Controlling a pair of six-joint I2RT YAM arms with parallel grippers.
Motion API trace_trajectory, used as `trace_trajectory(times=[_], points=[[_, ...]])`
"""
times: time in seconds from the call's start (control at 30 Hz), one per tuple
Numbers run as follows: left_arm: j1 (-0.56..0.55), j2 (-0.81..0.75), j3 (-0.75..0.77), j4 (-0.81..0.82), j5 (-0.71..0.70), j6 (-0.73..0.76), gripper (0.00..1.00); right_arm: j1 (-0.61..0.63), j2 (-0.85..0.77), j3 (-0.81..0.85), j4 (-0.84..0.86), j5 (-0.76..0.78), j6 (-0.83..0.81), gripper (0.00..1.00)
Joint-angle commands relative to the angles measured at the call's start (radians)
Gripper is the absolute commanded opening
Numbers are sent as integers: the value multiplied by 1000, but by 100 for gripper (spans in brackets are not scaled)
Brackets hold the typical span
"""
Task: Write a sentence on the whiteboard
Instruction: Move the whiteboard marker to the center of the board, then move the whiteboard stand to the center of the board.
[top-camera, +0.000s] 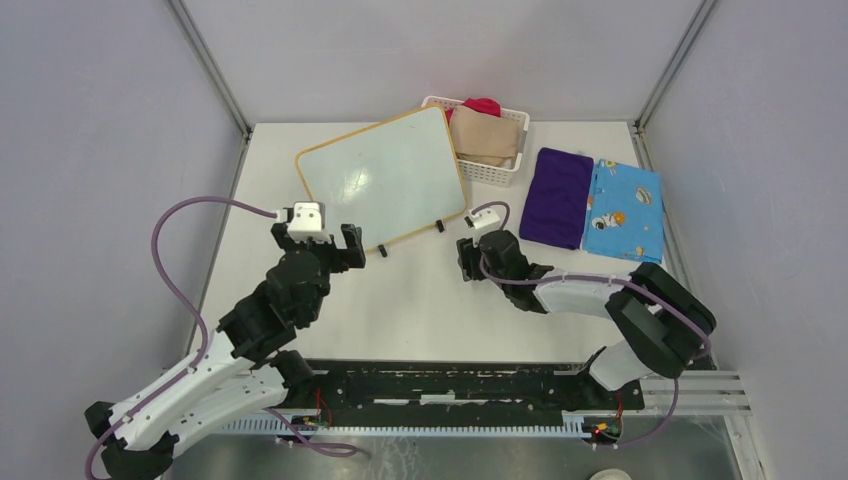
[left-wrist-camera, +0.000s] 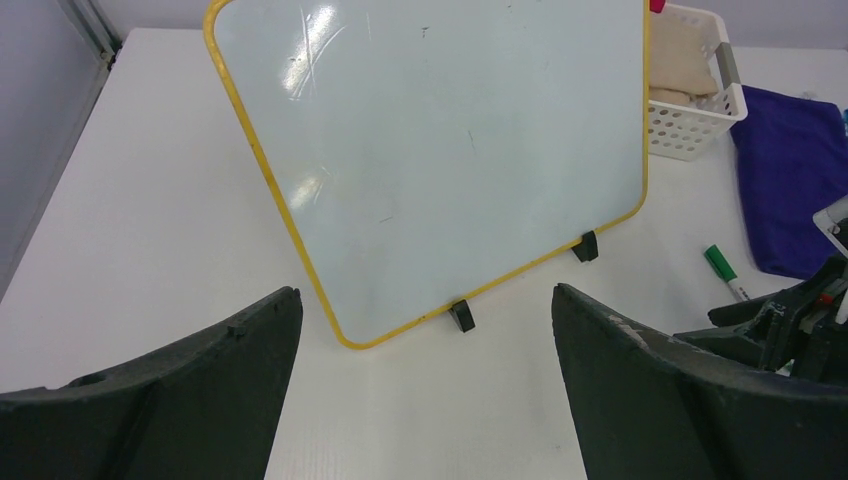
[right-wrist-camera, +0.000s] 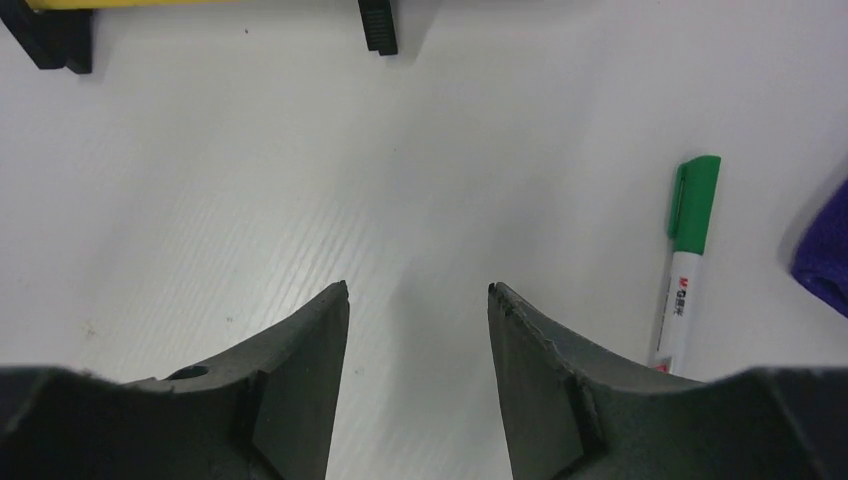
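The whiteboard (top-camera: 385, 175) has a yellow frame and leans on two black feet at the table's middle back. Its face (left-wrist-camera: 450, 150) is blank apart from faint smudges, and no sentence shows on it. My left gripper (top-camera: 318, 240) hovers just before the board's near left corner, wide open and holding nothing (left-wrist-camera: 425, 290). My right gripper (top-camera: 468, 255) is low over the table in front of the board's right foot (right-wrist-camera: 378, 25), also open and holding nothing (right-wrist-camera: 418, 287). A capped green marker (right-wrist-camera: 685, 265) lies flat on the table just to its right (left-wrist-camera: 724, 271).
A white slotted basket (top-camera: 497, 175) with beige and red cloth stands behind the board on the right. A folded purple cloth (top-camera: 558, 195) and a blue patterned cloth (top-camera: 623, 210) lie at the right edge. Enclosure walls border the table.
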Motion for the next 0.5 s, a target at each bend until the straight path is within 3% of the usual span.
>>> trace_trajectory(times=[0.0,0.47], points=[[0,-10,17,14,-39,33,99,2,101,60,250,36,6,59],[-1,11,22,-2,-79,31,100,-7,431,381,141,44,21,62]])
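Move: The empty right hand is heading for the right-hand black clip on the whiteboard's near edge, about 12 cm ahead, 7 cm to its left and 5 cm below. The left clip is some 15 cm farther left and 7 cm nearer than that one; the marker lies about 4 cm ahead and 9 cm right of the hand. From the left hand, the right clip is roughly 15 cm ahead, 21 cm right and 26 cm down. With its fingers staying part open and empty, the right hand sweeps diagonally forward and left by about 10 cm, almost level and sinking only some 1 cm, away from the marker and towards the right-hand black clip on the whiteboard's near edge. The wrist keeps its forward-left, downward slant with hardly any turn, and the hand is still travelling at the end, with the clip and board edge a few centimetres beyond the fingertips and not yet touched. ##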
